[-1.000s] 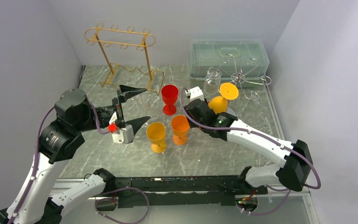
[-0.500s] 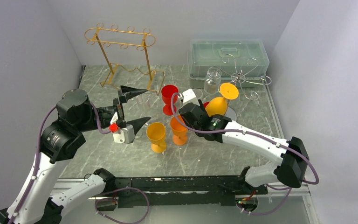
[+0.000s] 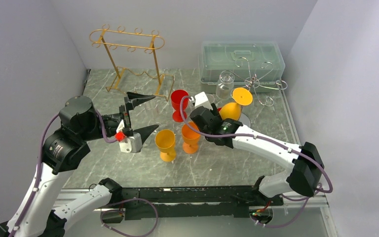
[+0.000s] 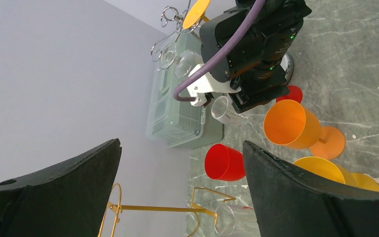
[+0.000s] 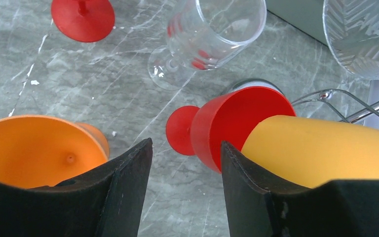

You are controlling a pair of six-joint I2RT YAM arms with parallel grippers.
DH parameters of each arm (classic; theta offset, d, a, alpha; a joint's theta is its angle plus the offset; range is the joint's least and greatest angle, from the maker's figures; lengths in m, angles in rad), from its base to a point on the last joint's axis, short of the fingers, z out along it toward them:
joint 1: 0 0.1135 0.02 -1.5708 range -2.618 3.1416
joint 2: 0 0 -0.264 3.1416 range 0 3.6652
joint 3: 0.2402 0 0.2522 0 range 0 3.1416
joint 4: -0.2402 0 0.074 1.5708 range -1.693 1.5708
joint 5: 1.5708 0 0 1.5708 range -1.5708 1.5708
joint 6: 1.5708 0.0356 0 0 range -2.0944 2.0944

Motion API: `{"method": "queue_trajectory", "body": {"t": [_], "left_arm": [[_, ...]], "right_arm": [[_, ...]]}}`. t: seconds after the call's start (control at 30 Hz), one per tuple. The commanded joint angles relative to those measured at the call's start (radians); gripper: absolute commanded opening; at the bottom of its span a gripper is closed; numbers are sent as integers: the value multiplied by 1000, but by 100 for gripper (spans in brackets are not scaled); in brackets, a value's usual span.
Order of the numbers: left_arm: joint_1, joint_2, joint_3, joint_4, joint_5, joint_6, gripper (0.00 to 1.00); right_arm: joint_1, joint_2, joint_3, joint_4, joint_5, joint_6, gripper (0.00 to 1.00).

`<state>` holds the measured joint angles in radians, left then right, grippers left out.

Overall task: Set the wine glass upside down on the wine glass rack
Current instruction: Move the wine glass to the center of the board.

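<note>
A gold wine glass rack (image 3: 127,47) stands at the back left. At the back right, a silver wire rack (image 3: 257,83) carries a yellow wine glass (image 3: 234,106) foot-up. My right gripper (image 3: 212,112) is open beside it, fingers (image 5: 128,187) over bare marble, nothing between them. Just past its tips stands an upright red glass (image 5: 232,123), with a clear wine glass (image 5: 212,34) beyond. My left gripper (image 3: 155,110) is wide open with nothing between its fingers.
An upright red glass (image 3: 179,103), an orange glass (image 3: 190,136) and a yellow glass (image 3: 166,143) stand mid-table between the arms. A clear lidded box (image 3: 242,59) sits behind the silver rack, with a clear tumbler (image 3: 224,84) before it. Grey walls close in on both sides.
The right arm has turned its gripper a little but kept it in much the same place. The left arm and all the glasses have stayed put.
</note>
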<state>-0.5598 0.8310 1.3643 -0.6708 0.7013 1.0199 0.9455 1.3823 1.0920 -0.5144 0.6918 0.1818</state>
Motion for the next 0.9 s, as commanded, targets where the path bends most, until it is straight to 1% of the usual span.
{"method": "queue_trajectory", "body": {"t": [0.0, 0.27, 0.4, 0.5, 0.6, 0.63, 0.67, 0.73, 0.87], "left_arm": [[-3, -10, -4, 20, -4, -36, 99], [-3, -10, -7, 25, -5, -38, 100], [-3, -13, -8, 25, -3, -38, 99], [-2, -13, -9, 25, -1, -39, 99], [-3, -13, -5, 21, -3, -39, 99], [-3, -13, -4, 21, -2, -38, 99], [-3, -13, -3, 20, -3, -37, 99], [-3, -12, 0, 19, -4, -34, 100], [-3, -7, 8, 16, 0, -34, 99]], "right_arm": [[-17, -6, 4, 20, 23, -15, 56], [-41, 6, -35, 39, 0, -15, 54], [-49, 17, -58, 55, -14, -11, 51], [-53, 23, -66, 64, -25, -10, 38], [-54, 26, -60, 65, -41, -5, 17], [-54, 25, -55, 64, -49, -4, 11], [-54, 22, -49, 62, -58, -4, 7], [-54, 15, -37, 56, -87, -1, 1], [-54, -3, -5, 41, -172, 7, 0]]}}
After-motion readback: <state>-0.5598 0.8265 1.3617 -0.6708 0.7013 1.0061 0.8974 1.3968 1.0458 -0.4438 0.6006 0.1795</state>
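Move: The red wine glass I go for stands about 4 cm to the right of my right hand and 1 cm ahead, its middle some 8 cm lower. The orange glass is about 8 cm left and 4 cm back; a clear standing glass is some 7 cm ahead and 1 cm left, and the yellow glass hanging on the rack is about 9 cm right, 1 cm ahead and slightly higher. From my idle left hand the red glass lies roughly 23 cm right, 12 cm ahead and far below, about 33 cm. I ease my right hand about 2 cm to the right, towards the red wine glass, then sink some 2 cm so my open fingers straddle the left side of its rim. There I close them fully, pinching the thin wall between the tips, and while still closing I swing back left about 2 cm, past the yellow glass hanging close on my right. ##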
